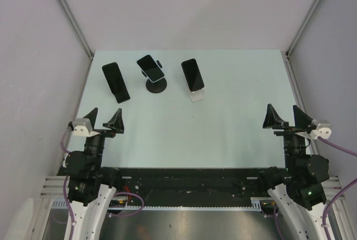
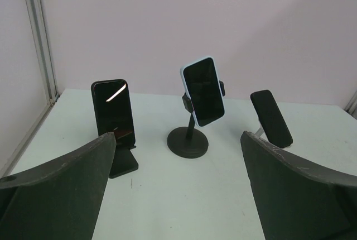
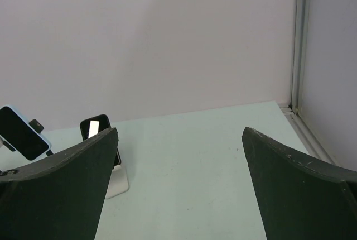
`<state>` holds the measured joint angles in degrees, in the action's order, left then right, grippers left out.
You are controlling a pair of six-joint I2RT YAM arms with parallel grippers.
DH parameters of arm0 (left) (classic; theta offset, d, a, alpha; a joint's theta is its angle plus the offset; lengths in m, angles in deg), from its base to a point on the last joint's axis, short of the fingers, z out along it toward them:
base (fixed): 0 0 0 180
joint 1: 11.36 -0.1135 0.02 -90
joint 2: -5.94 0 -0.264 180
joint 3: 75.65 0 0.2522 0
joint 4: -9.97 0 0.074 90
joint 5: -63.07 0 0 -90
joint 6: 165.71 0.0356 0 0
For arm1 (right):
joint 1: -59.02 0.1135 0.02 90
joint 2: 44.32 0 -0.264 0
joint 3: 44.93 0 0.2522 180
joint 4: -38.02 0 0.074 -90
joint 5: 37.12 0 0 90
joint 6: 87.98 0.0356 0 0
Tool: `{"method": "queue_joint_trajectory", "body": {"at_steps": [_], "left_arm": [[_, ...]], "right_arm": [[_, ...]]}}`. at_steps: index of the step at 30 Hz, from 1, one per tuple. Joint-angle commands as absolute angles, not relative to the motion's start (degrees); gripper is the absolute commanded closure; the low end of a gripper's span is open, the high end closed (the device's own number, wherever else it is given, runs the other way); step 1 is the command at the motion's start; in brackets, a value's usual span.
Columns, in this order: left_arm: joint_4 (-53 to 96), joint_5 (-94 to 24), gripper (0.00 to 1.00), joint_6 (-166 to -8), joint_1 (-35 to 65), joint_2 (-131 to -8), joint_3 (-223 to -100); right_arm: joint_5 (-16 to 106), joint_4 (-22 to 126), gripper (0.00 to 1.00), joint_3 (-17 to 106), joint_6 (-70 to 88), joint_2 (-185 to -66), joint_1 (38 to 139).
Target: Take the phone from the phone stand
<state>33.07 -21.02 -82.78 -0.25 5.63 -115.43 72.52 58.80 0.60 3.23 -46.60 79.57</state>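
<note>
Three phones stand in a row at the far left of the pale table (image 1: 234, 117). A black phone (image 1: 115, 81) leans on a black stand (image 1: 124, 98). A phone in a light case (image 1: 150, 67) is clamped on a black round-base stand (image 1: 155, 86). A third dark phone (image 1: 192, 74) rests on a white stand (image 1: 196, 96). My left gripper (image 1: 104, 118) is open near the front left, well short of the phones, with nothing between its fingers (image 2: 67, 184). On the opposite side, the right gripper (image 1: 285, 116) is also open and empty near the front, far from all three phones.
Grey walls with metal corner posts (image 1: 72, 22) close in the table on three sides. In the left wrist view the clamped phone (image 2: 203, 90) faces the camera between the black phone (image 2: 113, 108) and the third phone (image 2: 271, 118). In the right wrist view the white stand (image 3: 116, 183) is at the left.
</note>
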Motion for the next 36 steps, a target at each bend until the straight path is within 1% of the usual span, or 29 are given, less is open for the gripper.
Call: {"method": "queue_joint_trajectory", "body": {"at_steps": [1,4,7,10,13,14,15,17,19,21,24,25,27,28,31,32,36], "left_arm": [[32.4,-20.1,0.0,-82.7,-0.7,13.9,-116.8],[32.6,-20.4,0.0,-82.7,-0.6,13.9,-117.0],[32.9,-20.6,0.0,-82.9,-0.5,13.9,-117.0],[33.1,-20.4,0.0,-83.7,0.1,13.9,-116.8],[34.0,-20.6,0.0,-84.6,1.3,13.9,-117.2],[34.3,-20.7,0.0,-84.8,1.6,13.9,-117.3],[34.5,-20.6,0.0,-85.5,2.2,13.9,-117.4],[35.5,-20.7,0.0,-86.0,2.6,13.7,-117.6],[36.8,-20.8,0.0,-86.8,3.1,13.2,-118.1],[37.5,-21.1,0.0,-87.0,3.4,12.7,-118.5],[38.7,-21.5,0.0,-86.8,3.8,12.1,-119.0],[39.2,-21.2,0.0,-86.6,3.8,12.0,-119.0],[39.4,-20.7,0.0,-86.1,3.9,12.0,-119.0],[39.5,-20.5,0.0,-86.2,4.0,12.1,-119.0],[39.7,-20.5,0.0,-86.2,4.5,12.4,-119.1],[39.7,-20.6,0.0,-86.1,4.7,12.4,-119.1],[39.8,-20.6,0.0,-86.2,4.9,12.5,-119.1]], "right_arm": [[73.8,58.1,0.0,2.1,2.2,-46.0,79.7],[73.0,57.9,0.0,2.1,2.1,-46.0,79.3],[69.0,57.6,0.0,2.1,2.2,-46.1,78.1],[68.3,57.7,0.0,2.3,5.3,-46.8,77.4],[68.8,61.7,0.0,4.9,8.6,-51.3,77.4],[68.4,63.4,0.0,7.6,10.8,-53.1,77.6],[68.0,64.9,0.0,8.8,11.8,-58.0,77.4],[65.8,69.6,0.0,12.8,14.1,-63.3,77.5],[64.1,73.3,0.0,15.6,15.1,-71.3,77.5],[60.4,75.9,0.0,18.8,15.5,-78.5,77.5],[53.6,77.3,0.0,21.1,16.1,-85.4,77.3],[51.1,78.0,0.0,21.6,17.1,-89.7,77.1],[50.2,79.3,0.0,23.0,18.7,-94.5,76.8],[50.2,79.5,0.0,23.4,20.5,-99.2,76.4],[44.2,76.8,0.0,24.9,21.3,-105.3,75.9],[44.0,75.8,0.0,25.4,21.1,-108.3,76.3],[49.1,71.2,0.0,29.7,17.5,-116.4,81.0]]}}
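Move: The phone on the white stand is some 27 cm ahead of the right hand, about 24 cm to its left and 22 cm lower. The blue-edged phone on the round stand is about 29 cm ahead of that hand, 43 cm left and 18 cm below. From the left hand, the white-stand phone is roughly 28 cm ahead, 27 cm to the right and 19 cm down. Open right hand swoops down, forward and left towards the white-stand phone, about 25 cm, tipping some 60 degrees downward. ##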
